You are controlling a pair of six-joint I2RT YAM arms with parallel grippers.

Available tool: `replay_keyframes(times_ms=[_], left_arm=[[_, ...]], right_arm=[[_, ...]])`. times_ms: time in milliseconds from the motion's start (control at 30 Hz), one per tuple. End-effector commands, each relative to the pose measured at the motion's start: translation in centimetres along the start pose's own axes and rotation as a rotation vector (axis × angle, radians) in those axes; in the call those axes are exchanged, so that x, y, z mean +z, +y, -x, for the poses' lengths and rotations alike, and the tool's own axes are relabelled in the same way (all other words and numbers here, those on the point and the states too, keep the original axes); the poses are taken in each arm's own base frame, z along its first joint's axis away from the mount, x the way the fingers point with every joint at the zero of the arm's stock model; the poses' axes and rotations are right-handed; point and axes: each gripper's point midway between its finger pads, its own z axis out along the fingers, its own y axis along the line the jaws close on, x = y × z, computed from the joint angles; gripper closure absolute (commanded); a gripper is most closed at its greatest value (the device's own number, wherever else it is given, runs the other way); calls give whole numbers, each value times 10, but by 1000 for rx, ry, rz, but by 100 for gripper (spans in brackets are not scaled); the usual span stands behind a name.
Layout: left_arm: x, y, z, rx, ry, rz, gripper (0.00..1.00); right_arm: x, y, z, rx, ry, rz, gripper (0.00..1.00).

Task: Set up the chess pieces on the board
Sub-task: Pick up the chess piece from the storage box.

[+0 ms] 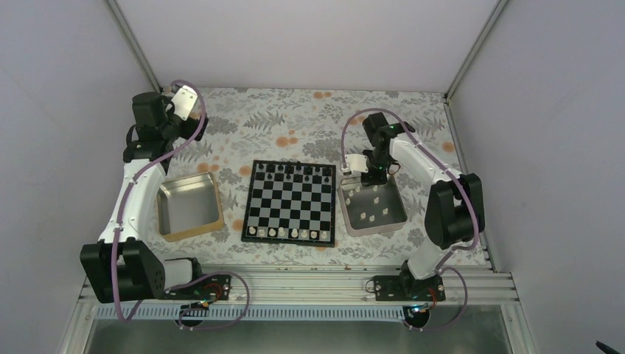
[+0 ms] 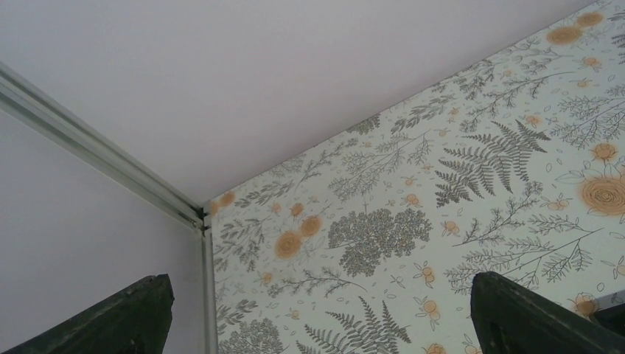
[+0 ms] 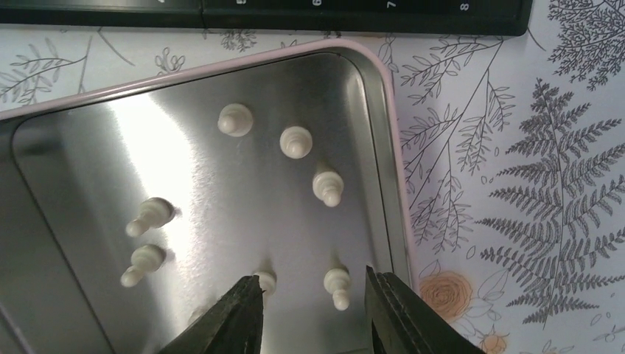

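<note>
The black-and-silver board (image 1: 291, 200) lies at the table's middle, with several white pieces (image 1: 284, 233) along its near row and black ones along the far row. More white chess pieces (image 3: 296, 141) lie loose in the metal tray (image 3: 221, 63) to its right. My right gripper (image 3: 313, 279) hangs open low over that tray, one white pawn (image 3: 337, 286) lying between its fingers, untouched. Another pawn (image 3: 267, 280) is partly hidden behind the left finger (image 3: 239, 313). My left gripper (image 2: 318, 278) is open and empty, raised at the far left corner.
A second metal tray (image 1: 189, 206) sits left of the board with nothing in it. The board's black rim (image 3: 332, 15) runs just left of the right tray. Enclosure walls (image 2: 295, 74) close in the patterned tabletop (image 1: 295, 118).
</note>
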Motion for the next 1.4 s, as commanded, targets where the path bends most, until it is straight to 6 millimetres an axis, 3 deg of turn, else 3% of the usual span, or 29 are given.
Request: replay_keyframes(times_ms=[0,433,933,1367], left_arm=[[0,3,7,-4,-17,-8,0],[8,2,-1,-2,9,-8,0],[11,-1,-2,-5,12,-26,0],[12,-5,-1,-10,7,-49,0]], right_arm=[[15,-10,6,12,-45,-5,63],[45,-12,8,5,-20,69,66],[56,-20,7,9,-11,51,66],[68,-7,7,2,2,50,67]])
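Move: The right hand hangs over the storage box, and the white chess piece it goes for stands about 2 cm ahead, 1 cm to its left and some 8 cm below. At that same depth, a second piece is roughly 1 cm ahead and 3 cm left, a third about 3 cm back and 4 cm left, and a fourth some 2 cm ahead and 5 cm right. From the idle left hand the piece lies about 48 cm right, 9 cm back and 27 cm lower. With its fingers pointing down and still held about a third open, the right hand sinks steeply into the far-left corner of the storage box, some 5 cm at first while edging forward and left towards the nearest piece. It then creeps about 1 cm forward almost level and drops a last 1 cm or so while easing slightly back, ending with the piece showing between the fingertips close to the front finger, not gripped, and any touch can't be made out. ##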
